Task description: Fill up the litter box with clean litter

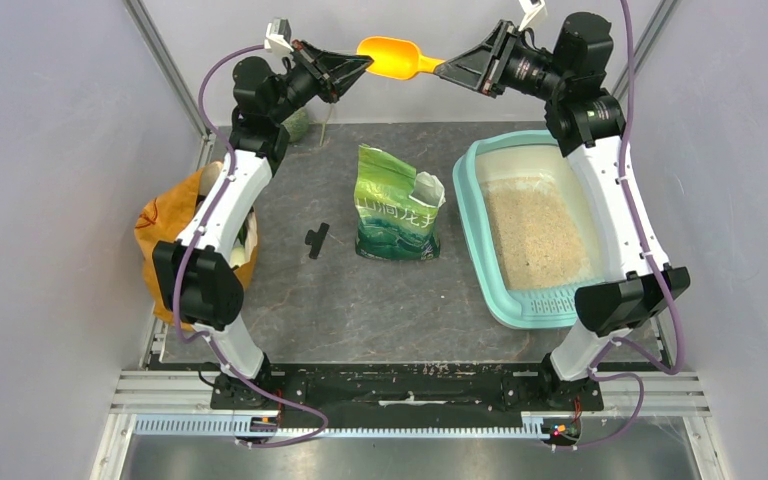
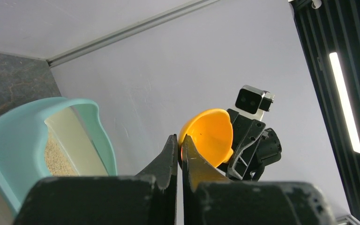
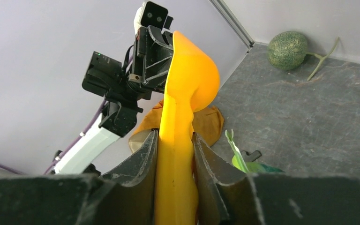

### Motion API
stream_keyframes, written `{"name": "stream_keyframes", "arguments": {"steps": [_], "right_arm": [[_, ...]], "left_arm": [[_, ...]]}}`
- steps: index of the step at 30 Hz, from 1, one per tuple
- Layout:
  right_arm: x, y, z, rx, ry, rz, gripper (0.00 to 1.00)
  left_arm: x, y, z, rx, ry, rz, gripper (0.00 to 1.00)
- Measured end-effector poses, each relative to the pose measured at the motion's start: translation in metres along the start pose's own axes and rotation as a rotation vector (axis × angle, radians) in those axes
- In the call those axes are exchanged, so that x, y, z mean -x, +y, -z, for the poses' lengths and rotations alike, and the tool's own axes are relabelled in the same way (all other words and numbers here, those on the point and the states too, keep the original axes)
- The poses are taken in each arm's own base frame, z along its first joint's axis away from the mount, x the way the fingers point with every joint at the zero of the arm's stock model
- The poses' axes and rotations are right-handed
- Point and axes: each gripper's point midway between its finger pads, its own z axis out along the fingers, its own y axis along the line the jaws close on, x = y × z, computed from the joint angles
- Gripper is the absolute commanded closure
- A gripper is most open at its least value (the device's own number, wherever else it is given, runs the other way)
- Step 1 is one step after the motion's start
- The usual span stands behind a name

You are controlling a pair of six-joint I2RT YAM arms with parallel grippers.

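Observation:
An orange scoop hangs high over the back of the table, held between both arms. My left gripper is shut on the rim of its bowl, the fingertips pinching the thin edge. My right gripper is shut on the handle, with both fingers pressed against its sides. The scoop's bowl looks empty. The light-teal litter box lies at the right under the right arm, with pale beige clean litter spread over its floor. The left wrist view shows its rim and some litter.
A green printed pouch stands open mid-table. An orange sack slumps at the left edge under the left arm. A small black piece lies left of the pouch. A green melon rests at the back wall.

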Motion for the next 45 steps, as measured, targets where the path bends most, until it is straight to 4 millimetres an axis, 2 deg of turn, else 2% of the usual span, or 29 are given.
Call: {"name": "stream_keyframes", "arguments": {"steps": [2,3,5,6,10,13,15,16,17,20,22,26,30,33,36,41,45], "right_arm": [[0.0,0.001,0.001,0.003,0.001,0.014,1.0],[0.0,0.002,0.001,0.005,0.001,0.018,1.0],[-0.001,0.001,0.001,0.003,0.003,0.022,1.0],[-0.002,0.0,0.002,-0.001,0.006,0.021,1.0],[-0.006,-0.011,0.011,-0.027,0.024,0.009,1.0],[-0.005,-0.029,0.033,-0.075,0.021,-0.018,1.0],[-0.007,-0.041,0.052,-0.112,0.02,-0.04,1.0],[-0.009,-0.045,0.062,-0.127,0.022,-0.05,1.0],[-0.013,-0.049,0.071,-0.144,0.028,-0.061,1.0],[-0.033,-0.05,0.092,-0.19,0.081,-0.072,1.0],[-0.049,-0.046,0.101,-0.21,0.132,-0.074,1.0],[-0.079,-0.045,0.117,-0.269,0.236,-0.114,1.0],[-0.099,-0.053,0.131,-0.352,0.311,-0.15,1.0],[-0.107,-0.054,0.139,-0.388,0.358,-0.161,1.0],[-0.116,-0.053,0.141,-0.404,0.404,-0.168,1.0],[-0.133,-0.055,0.133,-0.429,0.502,-0.152,1.0],[-0.135,-0.062,0.125,-0.457,0.535,-0.134,1.0]], "left_arm": [[0.0,-0.001,0.0,-0.003,0.002,-0.002,0.66],[-0.001,-0.002,0.001,-0.005,0.004,-0.009,0.49],[-0.003,-0.003,0.002,-0.017,0.015,-0.037,0.26],[-0.005,-0.004,0.003,-0.023,0.023,-0.052,0.18],[-0.008,-0.004,0.018,-0.046,0.065,-0.142,0.16],[0.005,0.006,0.047,-0.053,0.101,-0.294,0.15],[0.008,0.024,0.071,-0.02,0.142,-0.439,0.14],[0.016,0.03,0.079,0.002,0.13,-0.465,0.14],[0.019,0.047,0.092,0.055,0.147,-0.569,0.14],[0.005,0.076,0.114,0.135,0.229,-0.748,0.16],[-0.008,0.089,0.122,0.139,0.308,-0.839,0.16],[-0.027,0.121,0.132,0.138,0.419,-0.939,0.16],[-0.049,0.153,0.141,0.138,0.501,-0.983,0.14],[-0.064,0.169,0.141,0.115,0.551,-1.017,0.13],[-0.077,0.179,0.136,0.083,0.587,-1.048,0.13],[-0.093,0.188,0.121,0.025,0.623,-1.091,0.13],[-0.102,0.189,0.11,-0.02,0.626,-1.129,0.13]]}}
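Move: From the left gripper, shut on the rim of the scoop's bowl, the litter bag lies about 8 cm back, 5 cm right and some 37 cm below. The scoop's middle is about 5 cm to its right, and the black clip roughly 8 cm back, 13 cm left and 46 cm down. From the right gripper, holding the scoop's handle, the bag is about 3 cm back, 7 cm left and 39 cm below; the litter box is 25 cm right and 2 cm back. Open the left gripper wide to let go of the scoop's bowl and swing it left clear of it, then drop it some 23 cm and slightly back, rolling and tipping the fingers down, and ease it right again to the bag's upstanding left flap. Keep the right gripper on the handle: draw the scoop right, then down about 15 cm and back, tipping its bowl down towards the bag's mouth. ##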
